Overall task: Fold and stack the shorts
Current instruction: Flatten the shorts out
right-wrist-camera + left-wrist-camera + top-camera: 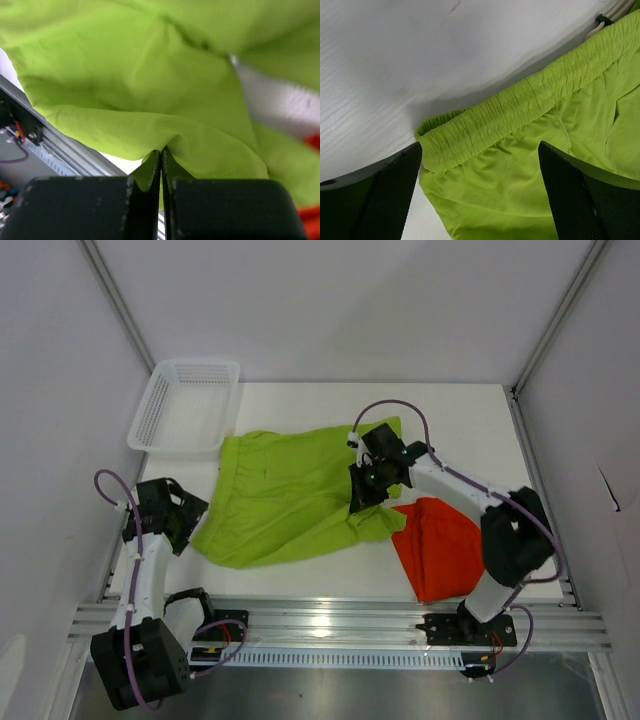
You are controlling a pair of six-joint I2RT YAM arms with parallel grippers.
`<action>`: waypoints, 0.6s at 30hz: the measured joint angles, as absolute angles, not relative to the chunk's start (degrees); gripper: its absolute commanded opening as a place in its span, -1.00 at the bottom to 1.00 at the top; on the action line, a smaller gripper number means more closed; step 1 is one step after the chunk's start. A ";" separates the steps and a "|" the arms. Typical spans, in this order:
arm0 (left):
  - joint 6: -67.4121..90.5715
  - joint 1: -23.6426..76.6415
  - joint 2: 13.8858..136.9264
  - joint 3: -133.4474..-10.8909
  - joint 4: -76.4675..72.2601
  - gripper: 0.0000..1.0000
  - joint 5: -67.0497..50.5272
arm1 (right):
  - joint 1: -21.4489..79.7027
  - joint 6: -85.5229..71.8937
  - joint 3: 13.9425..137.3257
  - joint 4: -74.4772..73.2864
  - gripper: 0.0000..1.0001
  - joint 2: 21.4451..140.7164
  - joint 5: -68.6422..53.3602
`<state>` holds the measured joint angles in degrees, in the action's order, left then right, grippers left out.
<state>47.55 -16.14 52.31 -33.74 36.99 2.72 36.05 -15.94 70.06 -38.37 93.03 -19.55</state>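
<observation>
The lime green shorts (290,495) lie spread across the middle of the table, waistband toward the left. My right gripper (362,492) is shut on a pinch of their cloth (200,145) near the right hem, and the fabric is drawn up between the closed fingers (150,175). The orange shorts (440,545) lie folded at the right front, partly under the right arm. My left gripper (185,525) hovers open at the left end of the green shorts. Its two fingers (385,195) straddle the elastic waistband corner (450,140) without touching it. A white drawstring (607,17) shows at the waistband's far end.
A white mesh basket (187,405) stands at the back left, just beyond the green shorts. Metal rails (330,625) run along the table's front edge. White walls close in both sides and the back.
</observation>
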 measured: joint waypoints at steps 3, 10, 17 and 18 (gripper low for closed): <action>47.55 -16.14 52.62 -33.74 36.34 0.97 2.76 | 32.36 -13.56 76.62 -38.26 -1.00 102.54 -24.47; 47.53 -16.14 54.24 -33.74 35.05 0.97 2.79 | 26.20 -12.91 90.06 -38.39 -0.12 117.03 -32.32; 47.48 -16.08 55.94 -33.74 34.81 0.97 2.87 | 21.98 -14.87 93.25 -32.32 0.12 118.24 -36.07; 47.48 -16.08 55.94 -33.74 34.81 0.96 2.90 | 21.47 -15.05 91.83 -30.87 0.11 117.30 -36.49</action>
<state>47.48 -16.08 55.94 -33.74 34.81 2.90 21.47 -15.05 91.83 -30.87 117.30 -36.49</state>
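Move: Shut on the lime shorts' near leg, the right hand is some 11 cm above the table. The far leg, where this edge is being taken, has its middle about 24 cm ahead, 3 cm to the right; its hem is about as far ahead, 13 cm to the right. The waistband's middle lies roughly 17 cm ahead and 33 cm left, the red shorts 24 cm right, about level. From the left hand the far leg is some 30 cm ahead, 39 cm right. Swinging the pinched leg forward over the lime shorts, the right hand travels quickly about 15 cm towards the far leg, dipping some 3 cm at first and then rising again. On the way its fingers open to about half and let go of the cloth, while the wrist rolls some 15 degrees, left side up. ##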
